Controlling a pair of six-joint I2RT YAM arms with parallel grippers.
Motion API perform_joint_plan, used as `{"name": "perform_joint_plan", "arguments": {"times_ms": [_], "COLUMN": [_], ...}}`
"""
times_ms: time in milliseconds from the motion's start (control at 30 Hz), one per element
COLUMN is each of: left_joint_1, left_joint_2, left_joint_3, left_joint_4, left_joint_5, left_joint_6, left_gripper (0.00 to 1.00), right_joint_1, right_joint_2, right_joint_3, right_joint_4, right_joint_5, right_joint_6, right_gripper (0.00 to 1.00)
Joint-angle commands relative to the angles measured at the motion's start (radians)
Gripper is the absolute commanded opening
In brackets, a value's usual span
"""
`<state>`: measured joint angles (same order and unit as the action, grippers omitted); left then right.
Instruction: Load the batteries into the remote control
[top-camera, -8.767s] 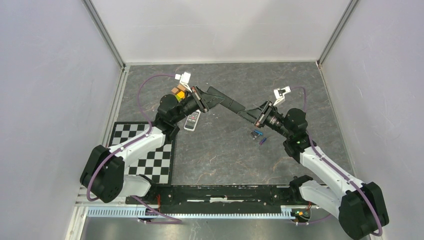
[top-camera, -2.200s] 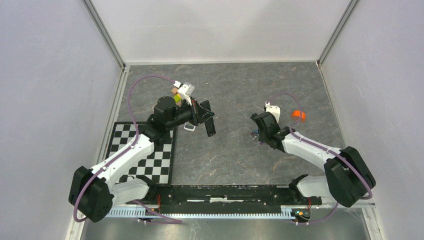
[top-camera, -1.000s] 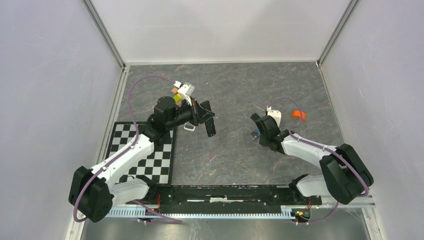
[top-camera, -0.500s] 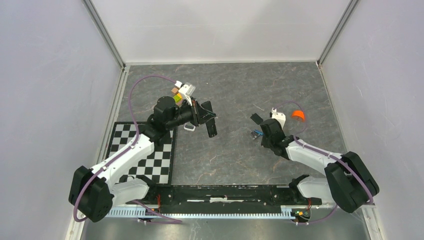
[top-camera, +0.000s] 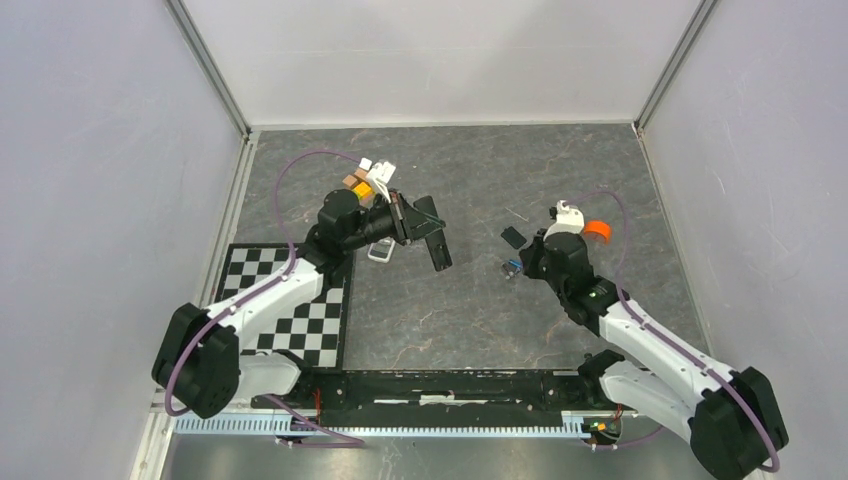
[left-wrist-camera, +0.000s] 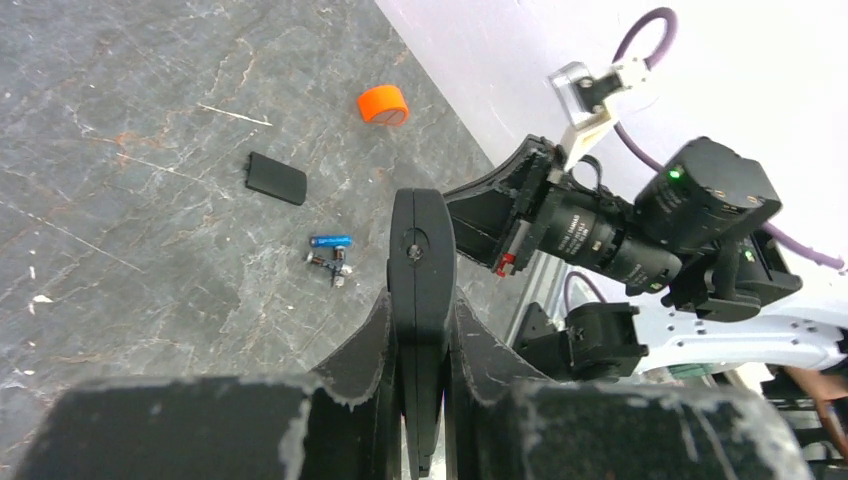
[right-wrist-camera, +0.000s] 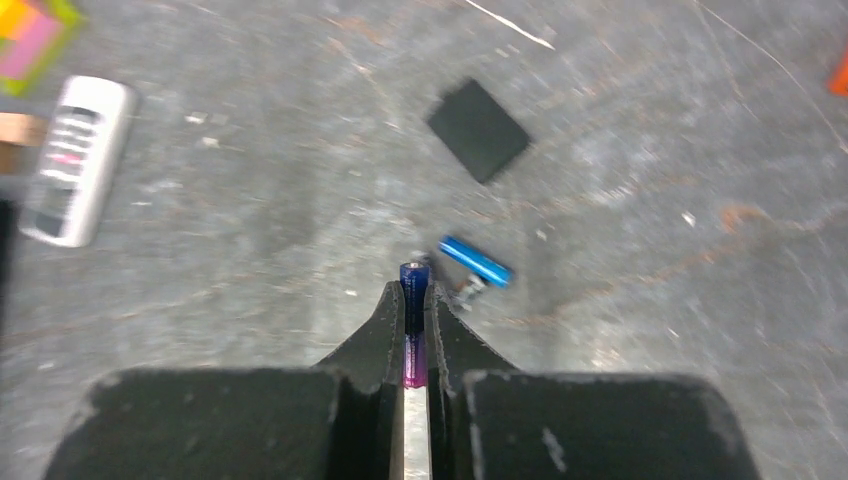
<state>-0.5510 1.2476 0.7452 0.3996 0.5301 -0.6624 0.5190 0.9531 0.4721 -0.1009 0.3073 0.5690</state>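
The white remote control lies flat on the table, buttons up, just below my left gripper; it also shows at the far left of the right wrist view. My left gripper is shut on a slim black bar, held on edge above the table. My right gripper is shut on the purple battery, which lies lengthwise between the fingers with its dark end poking out. The blue battery lies on the table just past those fingertips.
A small black flat cover lies beyond the blue battery. An orange round cap sits to the right of my right wrist. Coloured blocks lie behind the left wrist. A checkerboard mat covers the near left.
My right gripper has closed on the purple battery and drawn back to the right, off the table. My left gripper has swung the black bar a little to the right.
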Motion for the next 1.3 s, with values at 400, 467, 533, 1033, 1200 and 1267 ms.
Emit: {"name": "perform_joint_plan", "arguments": {"times_ms": [400,467,533,1033,1200,1267], "left_joint_1": [0.003,0.004,0.005,0.005,0.005,0.005], "left_joint_2": [0.111,0.123,0.132,0.153,0.159,0.16], "left_joint_3": [0.019,0.019,0.019,0.012,0.012,0.011], "left_joint_4": [0.278,0.311,0.348,0.484,0.509,0.52], "left_joint_5": [0.005,0.013,0.026,0.058,0.056,0.054], "left_joint_6": [-0.37,-0.408,-0.443,-0.546,-0.563,-0.575], "left_gripper": [0.02,0.02,0.02,0.02,0.02,0.02], "right_joint_1": [0.124,0.141,0.157,0.251,0.266,0.269], "right_joint_2": [-0.109,-0.103,-0.1,-0.042,-0.035,-0.033], "right_joint_3": [0.115,0.115,0.11,0.12,0.119,0.118], "right_joint_4": [0.545,0.578,0.605,0.588,0.575,0.572], "right_joint_5": [-0.47,-0.497,-0.52,-0.456,-0.415,-0.405], "right_joint_6": [-0.076,-0.088,-0.098,-0.189,-0.209,-0.212], "right_gripper": [0.0,0.0,0.0,0.0,0.0,0.0]}}
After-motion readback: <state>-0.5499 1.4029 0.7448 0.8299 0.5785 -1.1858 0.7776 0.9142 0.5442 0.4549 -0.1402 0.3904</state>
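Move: The right hand holds a battery. The open remote control, in the left hand's grip, has its middle about 21 cm to the left of the right hand, 3 cm back and 13 cm above. From the right hand, the loose batteries lie about 2 cm ahead, 1 cm left and 9 cm below, and the battery cover 10 cm ahead, 1 cm left, equally low. From the left hand, the held battery is level fore and aft, 22 cm right and 14 cm below. Right hand carries its battery some 17 cm up and 16 left to the remote the left hand tilts. ##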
